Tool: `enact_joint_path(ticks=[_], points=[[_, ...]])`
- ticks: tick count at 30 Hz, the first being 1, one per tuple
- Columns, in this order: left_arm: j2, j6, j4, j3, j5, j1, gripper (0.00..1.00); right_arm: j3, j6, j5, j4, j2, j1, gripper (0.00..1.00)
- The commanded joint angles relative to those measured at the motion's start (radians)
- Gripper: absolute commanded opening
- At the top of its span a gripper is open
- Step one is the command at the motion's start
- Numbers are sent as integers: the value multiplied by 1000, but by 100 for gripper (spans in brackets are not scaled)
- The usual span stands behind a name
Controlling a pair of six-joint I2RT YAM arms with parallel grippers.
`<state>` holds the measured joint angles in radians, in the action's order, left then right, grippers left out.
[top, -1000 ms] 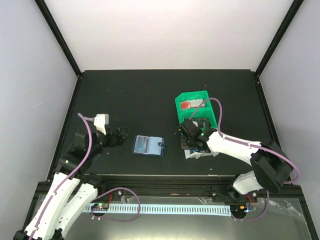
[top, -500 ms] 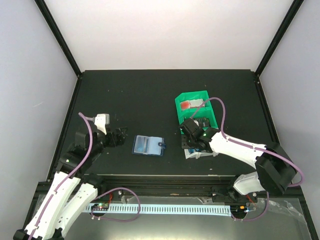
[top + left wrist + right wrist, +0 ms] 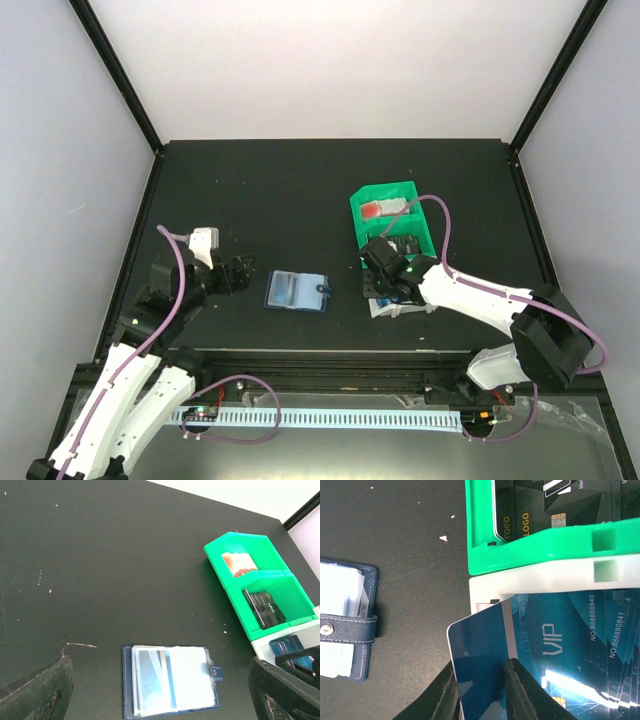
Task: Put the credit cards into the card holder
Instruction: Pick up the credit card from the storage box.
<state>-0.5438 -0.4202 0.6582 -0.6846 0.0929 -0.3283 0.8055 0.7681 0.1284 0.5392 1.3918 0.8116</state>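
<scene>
My right gripper (image 3: 482,695) is shut on a blue credit card (image 3: 480,655). The card is tilted, and its corner reaches past the left wall of the white bin (image 3: 545,577). More blue credit cards (image 3: 580,645) marked VIP lie in that bin. The navy card holder (image 3: 297,291) lies open on the black table between the arms, clear sleeves up, with one card (image 3: 152,680) in a sleeve. Its snap tab (image 3: 345,628) points toward the bins. My left gripper (image 3: 243,273) is open, just left of the holder (image 3: 170,687), touching nothing.
Green bins (image 3: 390,215) stand behind the white bin (image 3: 400,303). The nearer green one holds dark cards (image 3: 545,500); the far one holds a red-orange card (image 3: 237,563). Black frame rails edge the table.
The right wrist has shifted slightly to the right over the white bin. The left arm and the card holder have not moved.
</scene>
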Motion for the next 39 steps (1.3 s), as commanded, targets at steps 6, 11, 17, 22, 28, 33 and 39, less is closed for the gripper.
enact_joint_path(ticks=[6, 11, 17, 22, 28, 33, 39], points=[[-6, -5, 7, -3, 1, 6, 97, -6, 5, -23, -13, -10, 1, 27], [-11, -5, 7, -3, 7, 6, 97, -3, 1, -21, -2, -5, 1, 27], [-18, -4, 7, -3, 11, 6, 97, -8, 2, -32, -6, -13, 1, 26], [-19, -3, 7, -3, 14, 6, 97, -13, 6, -34, 1, -34, 1, 20], [-22, -3, 8, -3, 16, 6, 97, -24, 15, -21, 14, -55, 0, 19], [-24, -3, 7, -3, 17, 6, 97, -34, 19, -6, 24, -69, 1, 11], [-28, -4, 7, -3, 21, 6, 97, -32, 11, 40, 44, -75, 0, 1]])
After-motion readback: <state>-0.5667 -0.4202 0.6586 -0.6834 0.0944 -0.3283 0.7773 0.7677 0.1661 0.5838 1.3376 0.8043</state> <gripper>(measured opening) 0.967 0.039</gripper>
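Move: The leaning blue credit card is already between the right hand's parted fingers, its middle about 1 cm ahead and 1 cm below. The other blue cards lie about 4 cm right, level ahead, in the white compartment; the black cards some 9 cm ahead and 5 cm right; the card holder roughly 16 cm left, 1 cm ahead. From the left hand, the leaning card is about 26 cm right, 2 cm ahead, 16 cm below. After a pause, the right hand shifts about 2 cm right at near-constant height, its fingers closing to pinch the card. ##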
